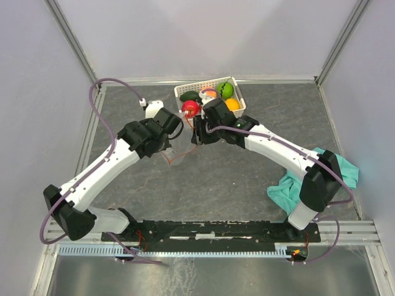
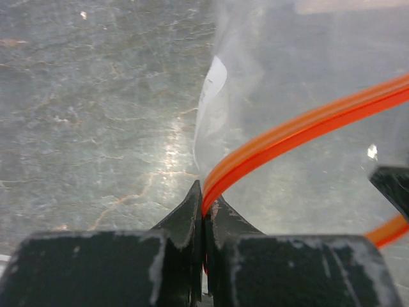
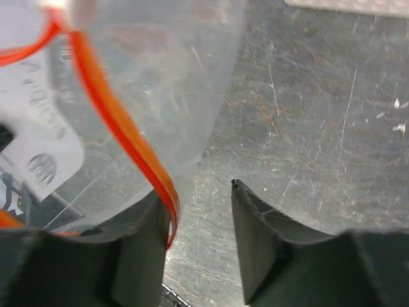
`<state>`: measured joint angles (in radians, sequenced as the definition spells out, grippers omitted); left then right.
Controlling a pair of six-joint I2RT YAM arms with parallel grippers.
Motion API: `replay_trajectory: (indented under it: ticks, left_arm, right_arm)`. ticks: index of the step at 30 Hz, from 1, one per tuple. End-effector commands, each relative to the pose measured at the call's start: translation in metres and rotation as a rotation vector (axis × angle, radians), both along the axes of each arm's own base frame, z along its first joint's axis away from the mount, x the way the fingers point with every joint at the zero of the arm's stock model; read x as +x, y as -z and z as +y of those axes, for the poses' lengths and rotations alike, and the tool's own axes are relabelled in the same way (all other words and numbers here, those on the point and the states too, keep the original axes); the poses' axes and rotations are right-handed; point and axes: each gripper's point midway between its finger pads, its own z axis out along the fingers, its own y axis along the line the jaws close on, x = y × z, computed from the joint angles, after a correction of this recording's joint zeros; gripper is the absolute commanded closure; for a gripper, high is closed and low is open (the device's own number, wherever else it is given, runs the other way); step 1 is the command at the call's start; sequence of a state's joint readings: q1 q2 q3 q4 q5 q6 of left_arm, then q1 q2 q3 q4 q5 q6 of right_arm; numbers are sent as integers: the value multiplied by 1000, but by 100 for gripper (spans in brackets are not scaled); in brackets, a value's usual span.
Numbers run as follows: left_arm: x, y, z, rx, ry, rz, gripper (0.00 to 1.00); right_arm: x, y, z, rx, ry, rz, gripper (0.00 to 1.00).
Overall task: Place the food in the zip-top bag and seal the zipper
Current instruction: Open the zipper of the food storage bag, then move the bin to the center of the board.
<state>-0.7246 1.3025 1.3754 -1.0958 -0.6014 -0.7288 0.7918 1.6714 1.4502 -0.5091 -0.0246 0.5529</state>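
The clear zip-top bag (image 2: 307,64) hangs between my two grippers over the grey table. My left gripper (image 2: 203,195) is shut on its red zipper (image 2: 300,128) at the mouth edge. My right gripper (image 3: 199,192) is open; the zipper (image 3: 121,121) curves down against its left finger, with bare table showing between the jaws. In the top view both grippers meet just in front of the white basket (image 1: 180,91), left gripper (image 1: 181,132) and right gripper (image 1: 196,134). The food lies in the basket: red apple (image 1: 190,108) at its near-left corner, green melon (image 1: 226,89), orange (image 1: 232,104), dark avocado (image 1: 190,96).
A teal cloth (image 1: 315,176) lies crumpled at the right, beside the right arm's base. A white label (image 3: 45,141) is stuck on the bag. Grey walls and metal rails close in the table at the back and sides.
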Motion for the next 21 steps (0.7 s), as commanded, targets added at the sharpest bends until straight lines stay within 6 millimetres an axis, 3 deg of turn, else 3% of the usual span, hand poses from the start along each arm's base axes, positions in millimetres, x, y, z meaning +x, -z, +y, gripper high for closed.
replay_trajectory:
  ticks: [1, 6, 9, 15, 21]
  left_arm:
    - [18, -2, 24, 138, -8, 7, 97]
    - [36, 0, 32, 180, -8, 31, 97]
    - [41, -3, 38, 210, -13, 40, 97]
    - [47, -24, 56, 278, -38, 19, 97]
    - [51, -41, 72, 339, -70, -11, 97]
  right_arm:
    - [9, -38, 13, 49, -101, -98, 45]
    - [19, -56, 3, 132, -186, -89, 31]
    - [37, -60, -14, 152, -176, -95, 26]
    - [104, -23, -82, -27, 68, -116, 24]
    - [159, 8, -108, -158, 202, -156, 19]
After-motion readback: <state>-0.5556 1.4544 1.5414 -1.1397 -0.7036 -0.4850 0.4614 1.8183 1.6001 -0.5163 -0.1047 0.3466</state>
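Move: The orange, in the near row of fruit in the white basket, lies about 21 cm ahead of the right hand, 9 cm to its right and some 10 cm lower. The red apple is also about 21 cm ahead but 3 cm left; the yellow fruit is 23 cm ahead and 15 cm right. The bag hangs about 7 cm to the hand's left. From the left hand, the orange is some 26 cm ahead and 21 cm right. Rising about 3 cm first, the right hand leaves the zipper edge beside its finger, then sweeps forward and right towards the orange's side of the basket, sinking some 4 cm at the end as its fingers spread wider. The left hand, still pinching the zipper edge, carries the bag left and forward about 5 cm each, dipping before it rises again and rolling some 15 degrees, left side up. ##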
